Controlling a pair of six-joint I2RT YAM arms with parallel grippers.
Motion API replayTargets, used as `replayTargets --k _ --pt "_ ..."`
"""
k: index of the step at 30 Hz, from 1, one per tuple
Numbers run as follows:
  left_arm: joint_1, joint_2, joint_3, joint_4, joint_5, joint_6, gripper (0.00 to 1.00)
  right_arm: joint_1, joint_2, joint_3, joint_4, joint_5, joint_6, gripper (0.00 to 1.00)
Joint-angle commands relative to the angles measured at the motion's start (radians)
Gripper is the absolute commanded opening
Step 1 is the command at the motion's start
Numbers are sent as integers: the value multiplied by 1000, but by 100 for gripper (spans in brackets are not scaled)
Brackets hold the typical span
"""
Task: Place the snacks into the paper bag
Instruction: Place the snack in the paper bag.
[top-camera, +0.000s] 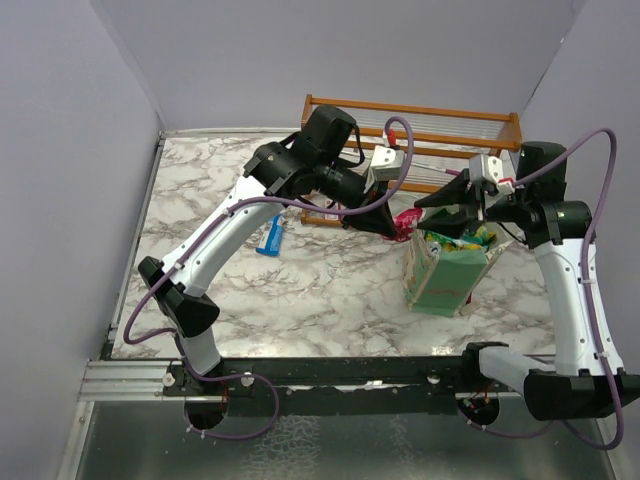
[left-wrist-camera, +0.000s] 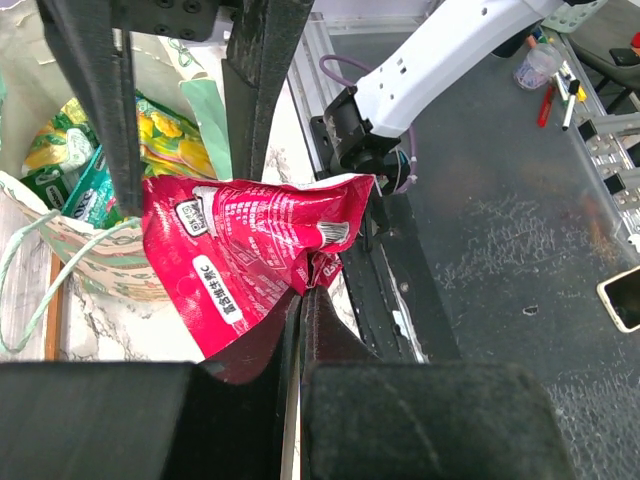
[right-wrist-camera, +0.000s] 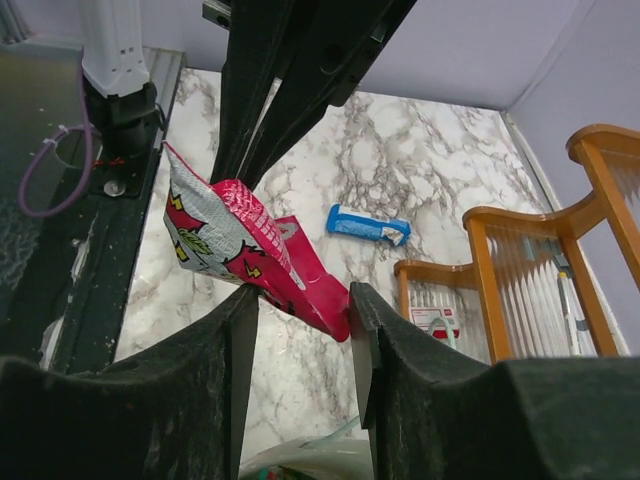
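My left gripper (left-wrist-camera: 303, 295) is shut on a small red-pink snack packet (left-wrist-camera: 250, 250), which hangs above the left rim of the pale-green paper bag (top-camera: 447, 275). In the right wrist view that packet (right-wrist-camera: 250, 245) lies between the tips of my right gripper (right-wrist-camera: 300, 300). Its jaws stand apart around the packet's lower corner. Green-and-yellow and teal packets (left-wrist-camera: 70, 150) lie inside the bag. A slim blue bar wrapper (top-camera: 271, 237) rests on the marble table, left of the bag. From above, both grippers (top-camera: 395, 232) (top-camera: 440, 210) meet over the bag's mouth.
The brown wooden slatted rack (top-camera: 420, 125) stands at the back, just behind the bag and both grippers. Grey walls close in the table on the left, right and back. The black rail with the arm bases (top-camera: 330, 375) runs along the near edge.
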Motion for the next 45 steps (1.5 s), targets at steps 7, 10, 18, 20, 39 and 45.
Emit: replayTargets --k 7,10,18,20,39,45 --pt "-8 -9 16 18 36 2 0 15 -63 -44 -48 45 -10 12" --pt "-8 -13 17 18 33 2 0 15 -87 -67 -20 57 27 2" --pt "-8 -43 -26 25 -4 14 18 15 -190 -158 100 148 167 1" --pt "-8 -68 -35 21 -22 22 30 13 -215 -170 109 185 190 1" --pt "50 -245 -131 4 -374 139 72 -282 -363 -61 -26 656 266 1" --pt "104 -301 -220 49 -446 114 77 -296 -318 -13 -145 782 137 1"
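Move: The red snack packet is already in my left fingers, its middle about 3 cm to that hand's right. It stands between my right hand's half-open fingers, some 2 cm to that hand's left. From my right hand the paper bag is roughly 11 cm to the right, 2 cm ahead and 20 cm lower. The blue packet lies on the table about 25 cm to its left and 14 cm ahead, some 33 cm down. I shut my right fingers on the red snack packet while easing that hand about 3 cm back and slightly down. My left fingers then open and let go, and that hand draws off to the left some 6 cm, rising a little, then swinging forward and sinking. Keeping its pinch, my right hand sweeps about 12 cm right, coming forward again and turning some 50 degrees clockwise, to bring the packet over the bag's mouth. ##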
